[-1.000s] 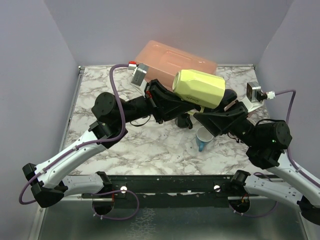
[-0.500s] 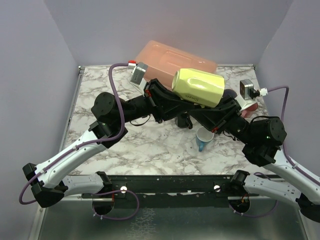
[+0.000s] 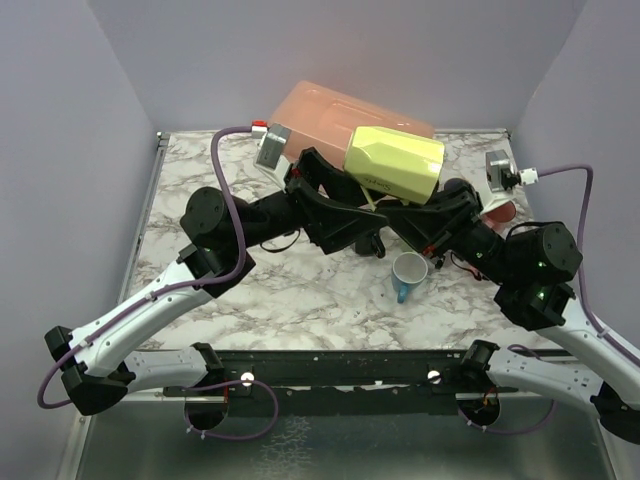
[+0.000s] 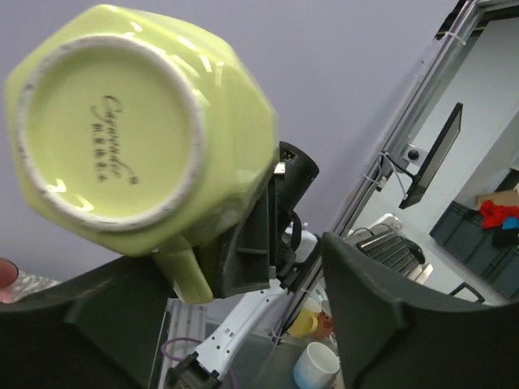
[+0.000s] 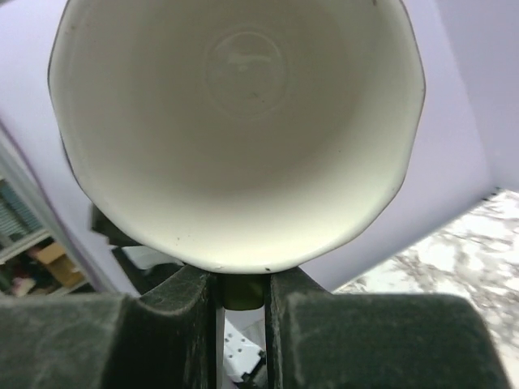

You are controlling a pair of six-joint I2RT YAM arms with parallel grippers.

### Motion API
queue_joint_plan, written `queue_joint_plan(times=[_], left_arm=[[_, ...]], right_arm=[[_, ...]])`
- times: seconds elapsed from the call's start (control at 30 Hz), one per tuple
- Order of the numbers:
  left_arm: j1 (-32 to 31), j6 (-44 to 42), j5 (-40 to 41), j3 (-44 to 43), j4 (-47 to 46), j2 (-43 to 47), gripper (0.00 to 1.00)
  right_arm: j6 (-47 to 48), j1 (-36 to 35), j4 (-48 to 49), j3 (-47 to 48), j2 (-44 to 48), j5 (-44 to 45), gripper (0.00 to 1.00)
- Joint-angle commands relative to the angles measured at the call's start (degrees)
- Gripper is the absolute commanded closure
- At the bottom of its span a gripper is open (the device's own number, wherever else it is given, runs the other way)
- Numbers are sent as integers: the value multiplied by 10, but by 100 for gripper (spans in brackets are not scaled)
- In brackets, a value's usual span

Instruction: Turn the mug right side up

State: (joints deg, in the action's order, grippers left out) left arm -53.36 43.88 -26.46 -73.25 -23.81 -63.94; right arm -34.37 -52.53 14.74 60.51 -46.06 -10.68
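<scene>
The yellow-green mug [image 3: 395, 165] hangs in the air above the middle of the table, lying on its side. Its base [image 4: 109, 121] faces the left wrist camera and its white inside [image 5: 235, 121] faces the right wrist camera. My right gripper [image 3: 408, 215] is shut on the mug's handle [image 5: 241, 292], which sits pinched between the two fingers below the rim. My left gripper [image 3: 365, 198] is open just under and beside the mug, its fingers [image 4: 389, 316] spread wide and apart from the mug and the handle [image 4: 186, 275].
A pink tub [image 3: 330, 110] lies upside down at the back of the marble table [image 3: 200, 180]. A small white and blue cup [image 3: 408, 272] stands below the mug. A red object [image 3: 500, 212] sits at the right, and a dark object [image 3: 370, 243] lies under the arms.
My right gripper closed on the mug's handle, then my left gripper opened and let go. The mug has tipped slightly and now hangs from the right gripper alone.
</scene>
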Motion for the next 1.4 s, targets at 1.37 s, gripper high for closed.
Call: queue_joint_plan(times=[1.37], left_arm=[[4,-73,324,27,305,-23,5]], right_arm=[[-403,1,-943,-9,-60,509,99]])
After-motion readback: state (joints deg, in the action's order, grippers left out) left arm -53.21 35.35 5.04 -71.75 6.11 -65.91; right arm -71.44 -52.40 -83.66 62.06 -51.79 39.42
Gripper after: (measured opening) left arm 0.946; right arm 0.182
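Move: The right hand already holds the yellow-green mug by its handle; the open table spot for it lies about 21 cm to the right, 4 cm ahead and 50 cm below. From that hand, the blue mug sits roughly 9 cm right and 4 cm ahead, the pale green mug 11 cm right and 12 cm ahead, both far below. From the left hand, the upside-down black mug is some 13 cm ahead, 4 cm right and 48 cm down. Keep the right gripper shut on the handle and swing the yellow-green mug off to the right and down past the blue mug, bowing forward first, then back: about 20 cm right and 30 cm down, rolling the wrist over and turning clockwise so its mouth comes up. Finish opening the left fingers and take them clear of the handle, forward and then mostly down towards the black mug, turning counter-clockwise. ##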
